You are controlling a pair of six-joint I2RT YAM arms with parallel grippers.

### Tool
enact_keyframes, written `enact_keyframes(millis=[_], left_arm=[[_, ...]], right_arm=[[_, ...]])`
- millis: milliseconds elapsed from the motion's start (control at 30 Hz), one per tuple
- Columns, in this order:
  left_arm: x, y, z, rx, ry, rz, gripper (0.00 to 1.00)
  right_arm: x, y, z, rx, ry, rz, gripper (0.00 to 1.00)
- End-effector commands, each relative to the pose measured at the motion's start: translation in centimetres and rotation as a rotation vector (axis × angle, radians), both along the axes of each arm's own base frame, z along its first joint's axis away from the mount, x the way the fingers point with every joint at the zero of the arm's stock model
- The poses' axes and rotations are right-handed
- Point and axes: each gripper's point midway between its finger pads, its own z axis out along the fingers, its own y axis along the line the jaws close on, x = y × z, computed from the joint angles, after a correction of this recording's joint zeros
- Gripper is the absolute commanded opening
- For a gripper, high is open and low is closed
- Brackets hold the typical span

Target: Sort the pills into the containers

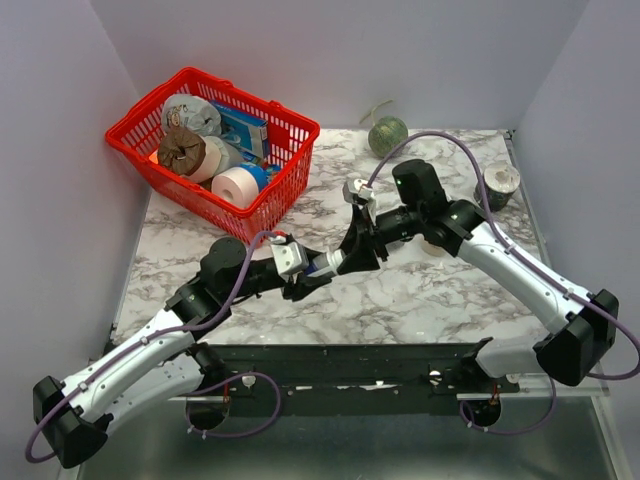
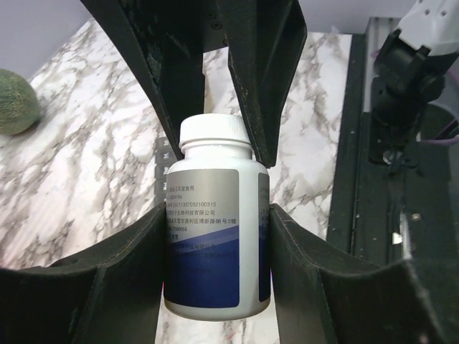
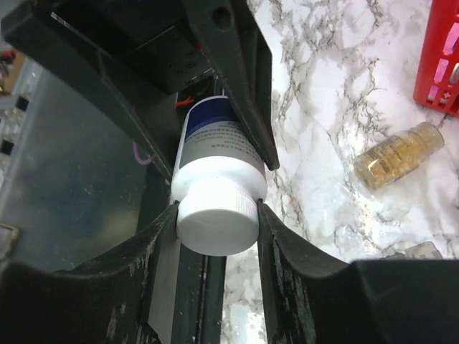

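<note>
A white-capped bottle (image 2: 213, 236) with a grey and blue label hangs above the marble, held between both arms. My left gripper (image 2: 215, 215) is shut on its body, one finger on each side of the label. My right gripper (image 3: 217, 208) is shut on its white cap (image 3: 217, 218), both fingers touching the cap's ribbed side. The pills show as tan-yellow pieces inside a small clear vial (image 3: 398, 154) lying on its side on the table near the red basket. A narrow dark strip with white marks (image 2: 162, 154) peeks out behind the bottle; I cannot tell whether it is the containers.
The red wire basket (image 1: 150, 150) full of packages stands at the back left. A green melon (image 1: 387, 135) sits at the back, and a small cup (image 1: 497, 184) at the back right. A black rail (image 1: 350, 365) runs along the near edge.
</note>
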Motion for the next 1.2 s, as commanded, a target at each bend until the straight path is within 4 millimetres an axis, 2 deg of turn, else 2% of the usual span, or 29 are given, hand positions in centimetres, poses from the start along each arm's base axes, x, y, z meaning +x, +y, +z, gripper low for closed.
enact_keyframes(millis=[0, 67, 100, 167, 233, 333, 367, 400, 467, 500, 567, 600, 667, 700, 767, 800, 867, 900, 933, 967, 1167], left_arm=[[3.6, 0.8, 3.6, -0.051, -0.242, 0.165, 0.00], [3.4, 0.6, 4.0, -0.050, -0.298, 0.169, 0.00], [4.0, 1.0, 4.6, -0.056, -0.325, 0.215, 0.00], [3.8, 0.6, 5.0, -0.049, -0.377, 0.225, 0.00], [4.2, 0.7, 5.1, -0.046, -0.385, 0.258, 0.00], [4.0, 0.1, 4.3, -0.060, -0.347, 0.237, 0.00], [3.8, 0.0, 3.5, -0.057, -0.328, 0.224, 0.00], [3.4, -0.3, 3.2, -0.073, -0.290, 0.205, 0.00], [2.2, -0.8, 2.1, -0.084, -0.240, 0.137, 0.00], [2.0, -0.8, 1.8, -0.102, -0.199, 0.125, 0.00], [0.8, -1.2, 0.8, -0.110, -0.147, 0.055, 0.00], [0.8, -0.9, 1.0, -0.130, -0.138, 0.052, 0.00], [-0.7, -1.1, 0.8, -0.158, -0.079, -0.028, 0.00], [-1.0, -1.1, 0.8, -0.165, -0.065, -0.051, 0.00], [-1.4, -0.8, 1.0, -0.190, -0.019, -0.072, 0.00], [-2.1, -0.9, 1.3, -0.205, -0.013, -0.121, 0.00], [-2.6, -0.8, 1.5, -0.232, 0.047, -0.154, 0.00], [-3.2, -0.8, 2.1, -0.252, 0.043, -0.198, 0.00], [-3.5, -0.8, 2.2, -0.261, 0.061, -0.217, 0.00], [-3.5, -0.8, 2.4, -0.269, 0.072, -0.225, 0.00], [-4.4, -1.2, 3.5, -0.324, 0.134, -0.294, 0.00]], right_arm=[[-2.9, 1.4, 0.9, 0.041, 0.239, 0.109, 0.29], [-2.6, 1.8, 0.6, 0.036, 0.284, 0.090, 0.29], [-2.6, 1.8, -0.1, 0.010, 0.357, 0.064, 0.29], [-1.6, 2.5, -0.9, 0.000, 0.403, 0.010, 0.30], [-1.0, 2.6, -1.5, -0.032, 0.521, -0.051, 0.31], [-0.5, 2.9, -0.7, -0.018, 0.545, -0.040, 0.35], [-0.4, 3.0, 0.5, 0.003, 0.522, -0.018, 0.40], [0.0, 2.9, 0.9, 0.023, 0.469, -0.009, 0.51], [0.4, 2.5, 2.6, 0.024, 0.389, 0.005, 0.66], [1.1, 2.3, 2.9, 0.043, 0.247, 0.022, 0.82], [1.0, 1.6, 4.1, 0.017, 0.158, 0.036, 0.93], [1.4, 1.4, 4.1, 0.018, 0.065, 0.051, 0.99], [0.8, 0.6, 4.2, -0.019, 0.033, 0.070, 1.00], [1.2, 0.4, 5.0, -0.003, -0.073, 0.094, 1.00], [0.3, -0.6, 5.1, -0.027, -0.115, 0.127, 1.00], [0.4, -0.9, 5.6, 0.017, -0.283, 0.208, 1.00], [-2.1, -2.6, 5.2, 0.040, -0.376, 0.326, 1.00], [-2.5, -2.8, 5.3, 0.111, -0.530, 0.410, 1.00], [-3.5, -3.6, 4.6, 0.122, -0.572, 0.436, 1.00], [-3.5, -3.4, 4.4, 0.140, -0.622, 0.450, 1.00], [-3.3, -2.4, 3.6, 0.126, -0.624, 0.449, 0.97]])
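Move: The right fingers grip the white bottle's cap right at their pads, while the left hand holds the bottle by its body; the cap lies about 6 cm to the left hand's right and 2 cm ahead. From the right hand, the amber pill jar is some 11 cm ahead and 10 cm left, and the pill organizer about 11 cm ahead and 8 cm right, both on the table roughly 15 cm below. Keeping their grips, both hands carry the bottle about 3 cm forward and 2 cm down while the right wrist twists the cap some 25 degrees clockwise, as seen facing the cap's top, and the left rolls slightly against it. The right fingers then let go and spread wide, and that hand lifts about 9 cm, then comes back, rightward and partly down, winding its wrist back some 55 degrees to end open close about the cap, while the left draws the still-held bottle back about 5 cm and up. ##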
